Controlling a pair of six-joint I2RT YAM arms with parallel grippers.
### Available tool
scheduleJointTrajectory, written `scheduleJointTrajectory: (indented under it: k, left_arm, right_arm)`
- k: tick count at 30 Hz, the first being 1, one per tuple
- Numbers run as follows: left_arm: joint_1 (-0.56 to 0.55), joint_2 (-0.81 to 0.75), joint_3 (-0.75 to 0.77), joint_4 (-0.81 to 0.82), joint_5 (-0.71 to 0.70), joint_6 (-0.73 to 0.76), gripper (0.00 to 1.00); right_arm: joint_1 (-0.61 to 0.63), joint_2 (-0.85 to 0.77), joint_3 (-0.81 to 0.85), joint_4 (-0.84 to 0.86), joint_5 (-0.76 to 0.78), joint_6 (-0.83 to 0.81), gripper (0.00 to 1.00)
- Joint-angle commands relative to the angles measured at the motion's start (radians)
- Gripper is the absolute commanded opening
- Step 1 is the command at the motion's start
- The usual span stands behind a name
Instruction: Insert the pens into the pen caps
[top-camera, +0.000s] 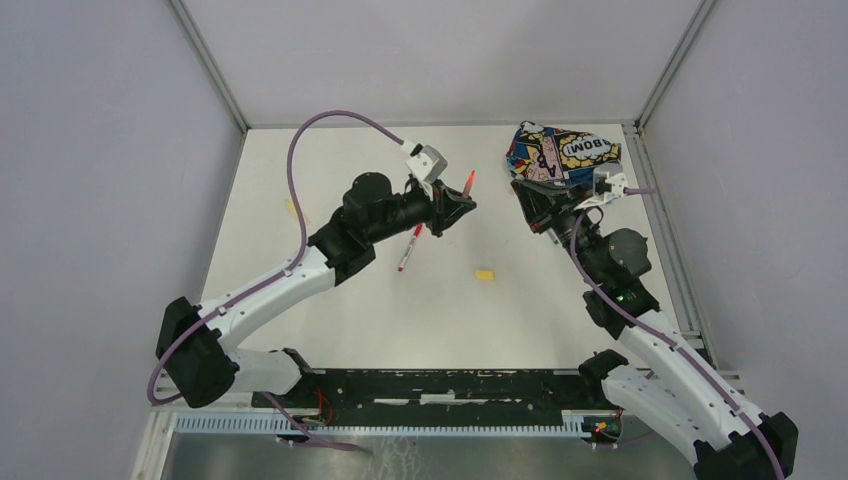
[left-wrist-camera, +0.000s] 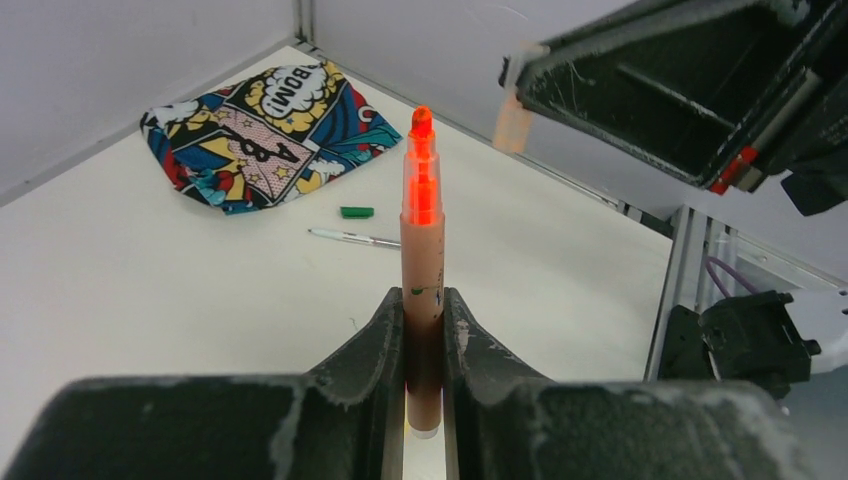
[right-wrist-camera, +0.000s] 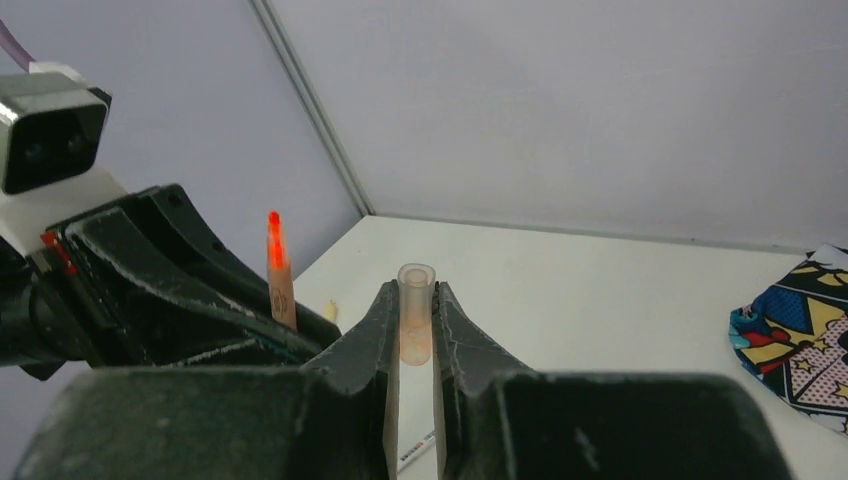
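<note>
An orange pen (left-wrist-camera: 423, 240) stands upright between the fingers of my left gripper (left-wrist-camera: 424, 335), which is shut on its barrel, with the bright orange tip uncapped on top. From above, this gripper (top-camera: 462, 203) hovers over the table's middle back. My right gripper (right-wrist-camera: 415, 320) is shut on a translucent orange pen cap (right-wrist-camera: 415, 305), open end down. It faces the left gripper (top-camera: 532, 207) a short gap away, and the cap (left-wrist-camera: 513, 115) is apart from the pen tip. A red-ended pen (top-camera: 410, 247), a yellow cap (top-camera: 484, 275), a green cap (left-wrist-camera: 356, 212) and a green-ended pen (left-wrist-camera: 350, 237) lie on the table.
The comic-print pouch (top-camera: 560, 155) lies at the back right, just behind my right gripper. A small yellow item (top-camera: 292, 209) lies at the far left of the table. Grey walls and metal rails close in the table's back and sides.
</note>
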Motion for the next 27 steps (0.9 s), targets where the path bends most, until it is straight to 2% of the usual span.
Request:
scheduleJointTrajectory:
  k: [1,13,27]
  left_arm:
    - [-0.047,-0.018,0.003,-0.026,-0.026,0.083,0.02]
    - [-0.103,-0.002,0.007,-0.044,-0.008,0.108,0.02]
    - [-0.126,0.001,0.011,-0.068,-0.014,0.140,0.02]
  right_arm:
    - [-0.001,-0.016,-0.015,0.126,0.032,0.062,0.00]
    - [-0.002,-0.011,-0.012,0.277,-0.042,0.111,0.00]
    - [-0.002,0.069,0.043,0.314,-0.210,0.155,0.00]
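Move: Some 9 cm to the right of the left hand, about level fore and aft and 3 cm higher, is the orange pen's cap in the right fingers. From the right hand, the upright orange pen in the left grip is about 9 cm left and 1 cm lower. On the table 32 cm below the left hand, the yellow cap is 3 cm ahead and 6 cm right, the red pen 9 cm ahead and 9 cm left. Bringing pen and cap closer sideways, the left hand draws back about 4 cm and some 2.5 cm right, sinking a little and slowing, its grip on the upright pen unchanged. The right hand, still pinching the cap, lifts about 5 cm while easing back, then goes 2.5 cm left towards above the pen tip and sinks slightly, turning some 10 degrees counter-clockwise. ##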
